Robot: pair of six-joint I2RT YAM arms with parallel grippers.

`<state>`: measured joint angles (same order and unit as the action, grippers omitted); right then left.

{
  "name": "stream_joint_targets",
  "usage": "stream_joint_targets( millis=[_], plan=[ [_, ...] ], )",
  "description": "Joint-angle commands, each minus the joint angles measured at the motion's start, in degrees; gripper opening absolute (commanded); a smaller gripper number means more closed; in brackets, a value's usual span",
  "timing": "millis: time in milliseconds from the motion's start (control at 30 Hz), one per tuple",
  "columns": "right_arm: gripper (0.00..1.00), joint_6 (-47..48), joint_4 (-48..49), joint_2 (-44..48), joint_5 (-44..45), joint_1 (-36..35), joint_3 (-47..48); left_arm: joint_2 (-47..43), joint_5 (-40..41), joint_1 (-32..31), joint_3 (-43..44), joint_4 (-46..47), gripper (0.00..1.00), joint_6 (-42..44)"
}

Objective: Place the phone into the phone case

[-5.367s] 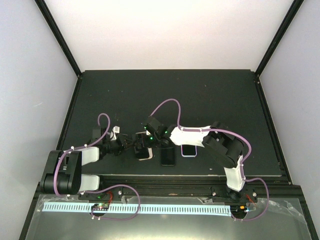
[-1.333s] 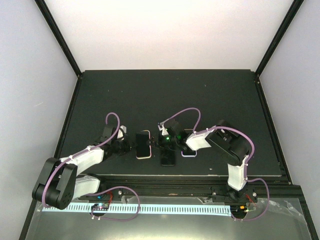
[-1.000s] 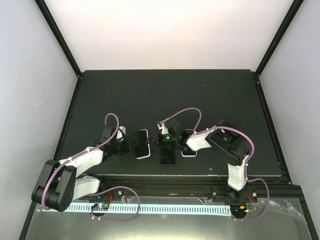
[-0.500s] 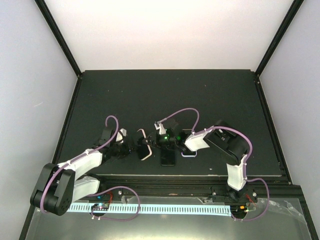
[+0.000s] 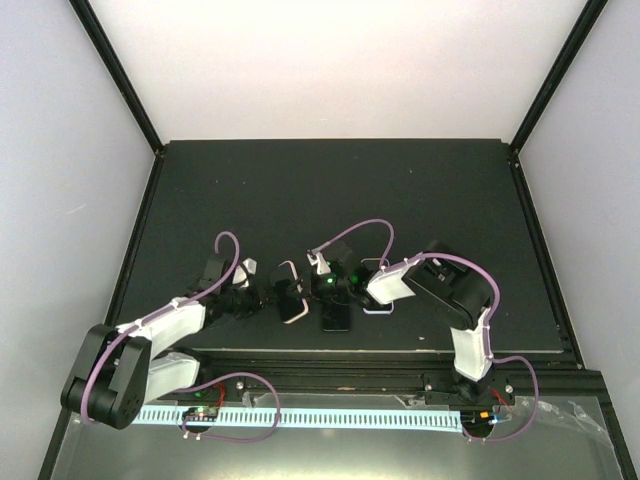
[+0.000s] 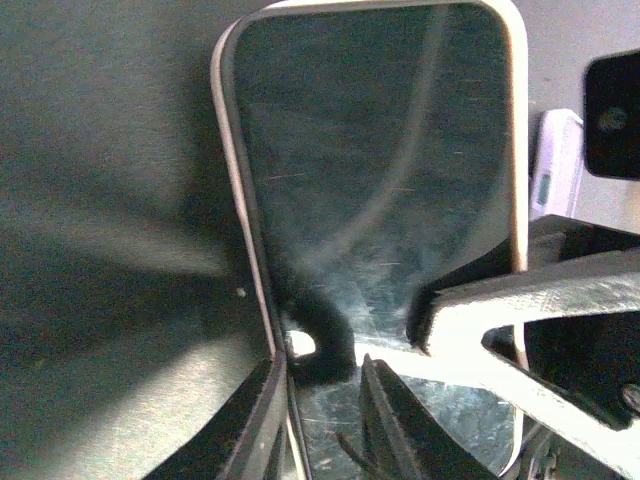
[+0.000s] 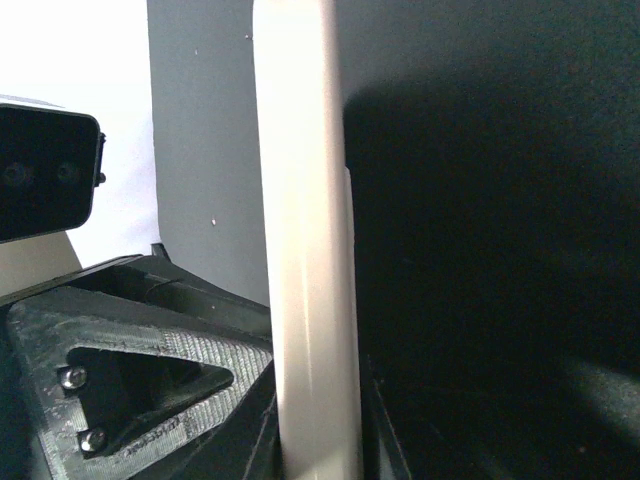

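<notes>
A dark-screened phone (image 5: 291, 293) with a cream case rim (image 6: 232, 200) round it is tilted up on one long edge between both grippers. My left gripper (image 5: 268, 297) is shut on its near rim, with one finger on the glass and one outside the rim, as the left wrist view (image 6: 320, 390) shows. My right gripper (image 5: 306, 285) is shut on the opposite edge. In the right wrist view (image 7: 315, 430) that cream edge (image 7: 305, 250) stands edge-on between the fingers. The right finger (image 6: 520, 320) also shows in the left wrist view.
A black phone-shaped slab (image 5: 336, 315) lies flat just right of the held phone, near the table's front edge. A lavender-rimmed case (image 5: 376, 303) lies partly under the right arm. The black table mat (image 5: 330, 190) stretches behind, with white walls around.
One second ago the cream-rimmed phone lay flat. Both grippers have since closed in on it and tipped it up on edge, and it has shifted slightly right.
</notes>
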<state>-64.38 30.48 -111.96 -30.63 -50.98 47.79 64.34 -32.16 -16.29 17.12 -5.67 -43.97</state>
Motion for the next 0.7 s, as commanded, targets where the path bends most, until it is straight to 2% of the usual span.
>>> stream_joint_targets(
  millis=[0, 33, 167, 267, 433, 667],
  plan=[
    [0.18, 0.00, 4.13, 5.19, -2.60, -0.52, -1.76, -5.88, -5.43, 2.69, 2.70, -3.27, 0.27, 1.61],
    [0.18, -0.41, 5.05, 5.83, -3.26, -0.42, -2.27, -7.22, -6.29, 4.12, 3.17, -4.56, 0.30, 2.01],
    [0.18, -2.17, 8.73, 8.63, -5.55, -0.20, -4.10, -12.63, -9.98, 8.68, 5.11, -9.27, 0.55, 3.06],
    [0.18, -3.51, 10.95, 11.01, -6.62, -0.09, -5.48, -15.51, -12.34, 10.42, 7.22, -11.47, 0.68, 3.53],
    [0.17, -7.16, 14.66, 14.40, -10.85, 0.30, -5.95, -19.09, -18.11, 11.65, 7.88, -10.18, 0.76, 0.48],
    [0.16, -11.48, 18.27, 18.94, -12.01, 0.63, -5.37, -25.20, -21.37, 11.64, 6.74, -5.54, 0.83, -5.89]
  ],
)
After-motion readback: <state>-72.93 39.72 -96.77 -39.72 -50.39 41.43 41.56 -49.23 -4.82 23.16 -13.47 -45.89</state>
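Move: The phone in its cream case is between the hands: its middle is about 4 cm to the right of the left hand and 1 cm ahead, and 3 cm to the left of the right hand, level with its grip. From the right hand, the bare black phone lies some 9 cm right, 4 cm back and 3 cm below; the purple case lies roughly 20 cm right and 1 cm back, equally low. Both hands rise about 12 cm, the left fingers opening off the case's edge, the right keeping its pinch. ##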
